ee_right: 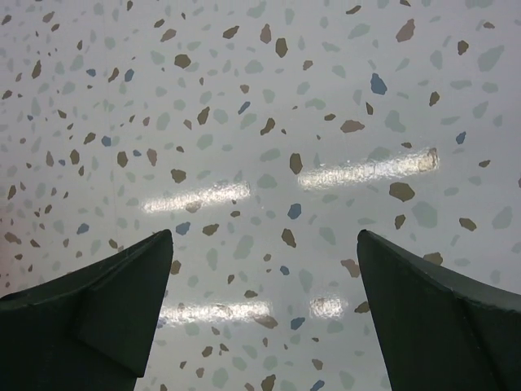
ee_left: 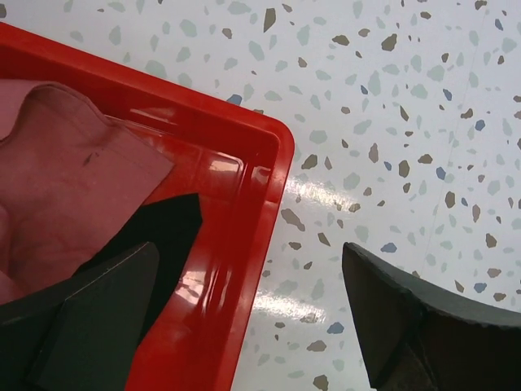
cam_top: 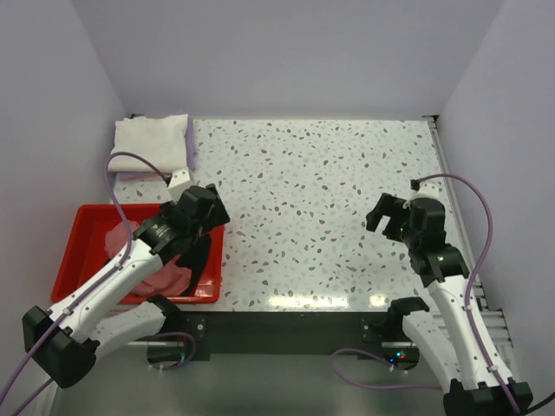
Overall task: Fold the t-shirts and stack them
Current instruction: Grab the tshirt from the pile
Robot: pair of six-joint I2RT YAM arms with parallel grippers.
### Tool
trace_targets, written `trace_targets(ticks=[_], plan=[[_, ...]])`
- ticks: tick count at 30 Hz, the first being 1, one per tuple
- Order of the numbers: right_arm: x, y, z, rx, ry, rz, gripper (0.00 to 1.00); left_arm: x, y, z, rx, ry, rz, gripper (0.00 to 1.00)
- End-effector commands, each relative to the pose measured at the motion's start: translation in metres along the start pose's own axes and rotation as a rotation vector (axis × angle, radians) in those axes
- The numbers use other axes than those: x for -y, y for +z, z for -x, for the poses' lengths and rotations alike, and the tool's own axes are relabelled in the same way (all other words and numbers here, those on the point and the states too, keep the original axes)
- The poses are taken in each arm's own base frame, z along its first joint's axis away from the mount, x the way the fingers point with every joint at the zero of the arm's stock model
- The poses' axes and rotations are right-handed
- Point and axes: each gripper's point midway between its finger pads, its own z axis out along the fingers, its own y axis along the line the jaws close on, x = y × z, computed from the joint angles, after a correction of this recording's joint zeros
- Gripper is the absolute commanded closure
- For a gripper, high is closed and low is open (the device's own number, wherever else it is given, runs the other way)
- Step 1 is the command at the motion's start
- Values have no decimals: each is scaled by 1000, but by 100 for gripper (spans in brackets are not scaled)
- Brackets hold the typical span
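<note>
A dusty red t-shirt (cam_top: 165, 279) lies crumpled in the red tray (cam_top: 82, 217) at the near left. In the left wrist view this salmon shirt (ee_left: 65, 179) fills the tray's inside, with a black cloth (ee_left: 175, 224) showing beside it. A folded cream-white t-shirt (cam_top: 152, 134) rests on a pale lavender one (cam_top: 190, 154) at the back left corner. My left gripper (cam_top: 206, 213) hangs open over the tray's far right corner; in its own view the gripper (ee_left: 251, 252) straddles the tray's rim (ee_left: 269, 175) and holds nothing. My right gripper (cam_top: 388, 215) is open above bare table (ee_right: 264, 236).
The speckled tabletop (cam_top: 312, 191) spreads between the two arms. White walls close in the back and both sides. A metal rail (cam_top: 451, 165) runs along the table's right edge. Purple cables loop from both arms.
</note>
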Motion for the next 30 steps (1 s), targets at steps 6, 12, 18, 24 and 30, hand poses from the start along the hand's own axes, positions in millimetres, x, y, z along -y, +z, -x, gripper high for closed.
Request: trace_targets(ticks=[6,12,18,24,30], plan=[[-5,4,15,43,34,2,1,-30,-10,27,88,-108,225,0],[-6,16,5,-9,36,8,1,-94,19,18,6,-246,470,0],[-8,20,-1,-26,24,24,1,-130,15,14,88,-425,596,0],[-11,25,-2,-42,16,39,1,-164,7,7,138,-558,733,0],[-13,28,-11,-80,11,57,1,-187,1,-1,166,-614,841,0]])
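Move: The pink t-shirt in the red bin lies about 14 cm to my left hand's left, 6 cm back and some 13 cm below it. The black t-shirt beside it is nearer, roughly 4 cm left and 8 cm back, about 14 cm down; the folded white stack stands around 15 cm left and 17 cm ahead, 12 cm lower. From my idle right hand the pink t-shirt is some 48 cm left, 5 cm back and 14 cm down. I sweep my open left hand about 15 cm left, from above the bin's right side past the black t-shirt to over the pink one, sinking some 5 cm and, in the second half, drawing back about 4 cm. On the way I turn the hand roughly 50 degrees counter-clockwise and tip it slightly down, fingers wide open. My right hand only eases down nearly 3 cm over bare table. ##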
